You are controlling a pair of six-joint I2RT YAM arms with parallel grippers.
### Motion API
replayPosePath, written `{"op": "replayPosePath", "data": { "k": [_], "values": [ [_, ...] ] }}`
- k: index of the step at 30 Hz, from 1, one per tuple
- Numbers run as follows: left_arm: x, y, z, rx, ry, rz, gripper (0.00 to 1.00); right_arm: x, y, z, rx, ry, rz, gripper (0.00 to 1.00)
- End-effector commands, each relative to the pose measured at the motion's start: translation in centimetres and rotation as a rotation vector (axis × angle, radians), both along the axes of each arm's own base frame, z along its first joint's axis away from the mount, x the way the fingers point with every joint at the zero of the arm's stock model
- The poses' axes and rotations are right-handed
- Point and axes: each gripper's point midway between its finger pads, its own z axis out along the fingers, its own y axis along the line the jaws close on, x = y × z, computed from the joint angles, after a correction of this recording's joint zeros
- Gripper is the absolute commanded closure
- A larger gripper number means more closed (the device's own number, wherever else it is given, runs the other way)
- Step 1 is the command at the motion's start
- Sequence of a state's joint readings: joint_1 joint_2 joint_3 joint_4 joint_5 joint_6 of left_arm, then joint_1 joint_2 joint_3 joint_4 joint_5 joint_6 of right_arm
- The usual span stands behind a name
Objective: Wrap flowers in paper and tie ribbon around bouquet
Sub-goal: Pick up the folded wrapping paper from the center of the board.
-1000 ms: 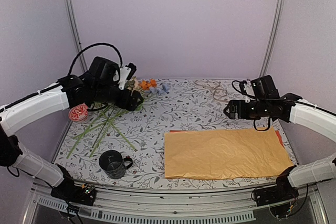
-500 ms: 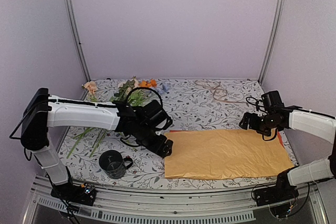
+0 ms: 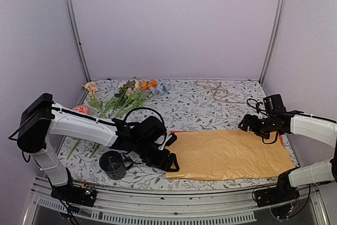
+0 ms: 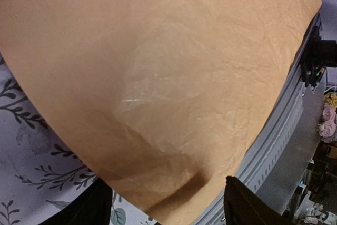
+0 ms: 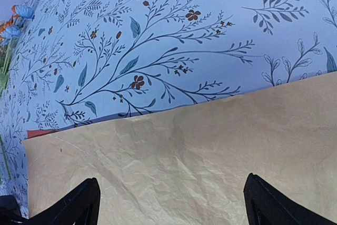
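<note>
The paper (image 3: 226, 154) lies flat, mustard side up, on the right half of the table. My left gripper (image 3: 170, 163) is low at its near-left corner. In the left wrist view the paper (image 4: 158, 77) fills the frame, and the left gripper (image 4: 168, 212) is open with that corner between its dark fingertips (image 4: 245, 204). My right gripper (image 3: 243, 125) hovers over the far edge. It is open above the paper (image 5: 210, 156), holding nothing. The flowers (image 3: 124, 97) lie loose at the back left. The ribbon (image 3: 215, 90) loops at the back right. No bouquet is formed.
A black mug (image 3: 111, 164) stands at the near left, close to my left forearm. A red round object (image 3: 80, 109) sits by the left wall. The metal front rail (image 4: 279, 130) runs right beside the paper's near corner. Blue flower heads (image 5: 23, 11) show at the far left.
My left arm has swung from the flowers at the back left down to the paper's near-left corner, its jaws narrowing a little. The right arm has drawn back right, low over the paper's far edge.
</note>
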State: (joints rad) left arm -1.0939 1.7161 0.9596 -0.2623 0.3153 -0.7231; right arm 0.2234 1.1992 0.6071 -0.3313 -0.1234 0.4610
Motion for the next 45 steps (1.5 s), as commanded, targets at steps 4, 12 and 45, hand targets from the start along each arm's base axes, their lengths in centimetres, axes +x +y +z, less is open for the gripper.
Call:
{"op": "replayPosePath", "data": {
  "k": [4,12,45],
  "values": [
    [-0.7,-3.0,1.4,-0.133,0.012,-0.058,0.40,0.4,0.5,-0.1,0.048,-0.007,-0.017,0.03],
    [-2.3,-2.9,-1.3,-0.102,0.141,-0.060,0.42,0.3,1.0,0.3,0.077,-0.010,-0.019,0.03],
    [-2.1,-10.2,3.7,-0.407,0.136,-0.109,0.55,-1.0,1.3,-2.2,0.062,0.040,-0.016,0.02]
  ]
}}
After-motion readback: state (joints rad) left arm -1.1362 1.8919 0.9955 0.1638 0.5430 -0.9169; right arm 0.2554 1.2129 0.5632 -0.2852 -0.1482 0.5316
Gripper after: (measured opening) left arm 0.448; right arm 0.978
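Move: The near left corner of the folded wrapping paper lies almost between my left fingers, about 2 cm back, 1 cm to their left and 2 cm below. The paper's middle is some 25 cm to the right and 6 cm ahead, and the mug stands roughly level, 25 cm to the left. From my right hand, that corner is about 33 cm to the left, 18 cm back and 5 cm below. I work my left hand rightward about 8 cm at the paper's near left corner, drifting 2 cm back and dipping and rising as I go. My fingers narrow from three-quarters open to under half around the corner and tip some 20 degrees flatter to the right, pushing the paper along. My open right hand eases slightly left, then down and back. ##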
